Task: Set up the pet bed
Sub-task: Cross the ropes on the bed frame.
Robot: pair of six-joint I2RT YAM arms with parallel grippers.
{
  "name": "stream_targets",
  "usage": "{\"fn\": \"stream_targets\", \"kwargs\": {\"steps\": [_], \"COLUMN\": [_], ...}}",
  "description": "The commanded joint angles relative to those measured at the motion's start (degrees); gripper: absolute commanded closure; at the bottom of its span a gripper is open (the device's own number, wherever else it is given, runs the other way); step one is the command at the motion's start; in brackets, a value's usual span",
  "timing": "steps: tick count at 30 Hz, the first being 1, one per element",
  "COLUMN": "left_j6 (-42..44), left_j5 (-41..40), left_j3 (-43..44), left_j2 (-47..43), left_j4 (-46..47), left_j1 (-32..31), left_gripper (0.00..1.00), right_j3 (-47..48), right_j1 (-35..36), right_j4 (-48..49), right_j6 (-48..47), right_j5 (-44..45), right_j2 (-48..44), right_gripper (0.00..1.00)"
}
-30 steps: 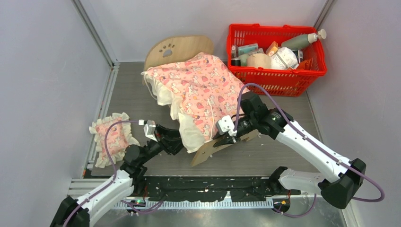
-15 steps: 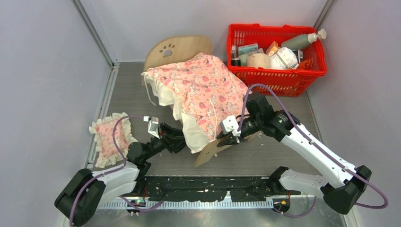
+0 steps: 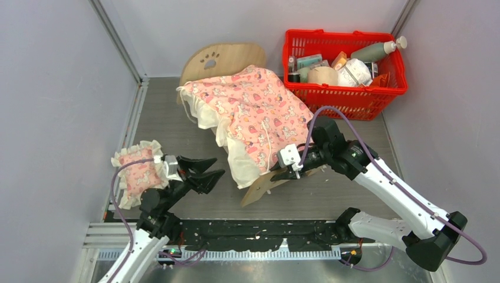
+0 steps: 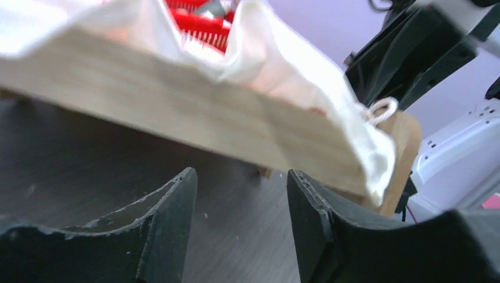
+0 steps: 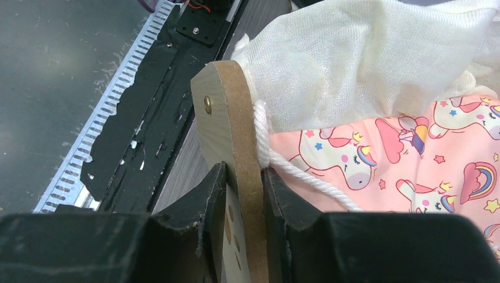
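The pet bed stands mid-table with its arched, paw-print headboard (image 3: 224,59) at the back. A pink unicorn blanket (image 3: 255,109) with cream frill is draped over it. My right gripper (image 3: 285,172) is shut on the bed's plywood footboard (image 3: 259,188); in the right wrist view the fingers (image 5: 215,200) clamp the board's edge (image 5: 227,112), next to a white cord (image 5: 283,166) and the blanket (image 5: 413,147). My left gripper (image 3: 219,166) hangs open just left of the bed, holding nothing. Its wrist view shows the bed's wooden side rail (image 4: 177,112) beyond the gripper (image 4: 242,194).
A small pink frilled pillow (image 3: 138,175) lies at the left, close behind my left arm. A red basket (image 3: 345,97) of bottles and packets stands at the back right, near the bed. Grey walls close in both sides; a metal rail (image 3: 236,254) runs along the near edge.
My left gripper has drawn back to the left, away from the blanket's frill, and its arm has swung toward the pillow. The right gripper still clamps the footboard, shifted slightly right.
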Motion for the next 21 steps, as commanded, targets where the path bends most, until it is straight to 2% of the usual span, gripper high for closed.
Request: {"fn": "stream_targets", "kwargs": {"steps": [1, 4, 9, 13, 21], "left_j6": [-4.5, -6.6, -6.7, -6.3, -2.5], "left_j5": [2.1, 4.9, 5.8, 9.6, 8.4], "left_j3": [-4.5, -7.2, -7.9, -6.1, -6.1], "left_j2": [5.5, 12.5, 19.4, 26.4, 39.6], "left_j4": [-1.1, 7.8, 17.7, 23.9, 39.3], "left_j1": [0.3, 0.3, 0.2, -0.4, -8.3], "left_gripper": [0.41, 0.45, 0.42, 0.42, 0.41], "right_j3": [2.7, 3.0, 3.0, 3.1, 2.4], "right_j1": [-2.5, -2.9, -3.0, -3.0, -3.0], "right_j4": [14.4, 16.9, 20.9, 22.8, 22.7], "right_j6": [0.4, 2.2, 4.9, 6.8, 7.3], "right_j5": [6.8, 6.5, 6.4, 5.8, 5.6], "right_j2": [-3.6, -3.7, -3.6, -3.4, -3.9], "right_gripper": [0.95, 0.95, 0.95, 0.95, 0.95]}}
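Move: The loose rope end hangs hidden under the bed frame's foot end, about 9 cm to the left hand's right, level with it fore and aft, and some 5 cm lower. From that hand, the footboard's near left corner is roughly 9 cm right, 6 cm back, at about its height; the blanket's white hem hangs some 7 cm right and 2 cm back, also level. For the right hand, already gripping the footboard's top edge, the rope end lies about 11 cm left, 3 cm forward and 7 cm below. Downward first, about 8 cm and quickly, the left hand dives beside the frame with its fingers tipping down some 15 degrees. It then swings right about 4 cm and turns clockwise in under the raised foot end, fingers staying open towards the hanging rope end. The right hand keeps its pinch on the footboard and lifts it about 3 cm, easing slightly forward and left. ##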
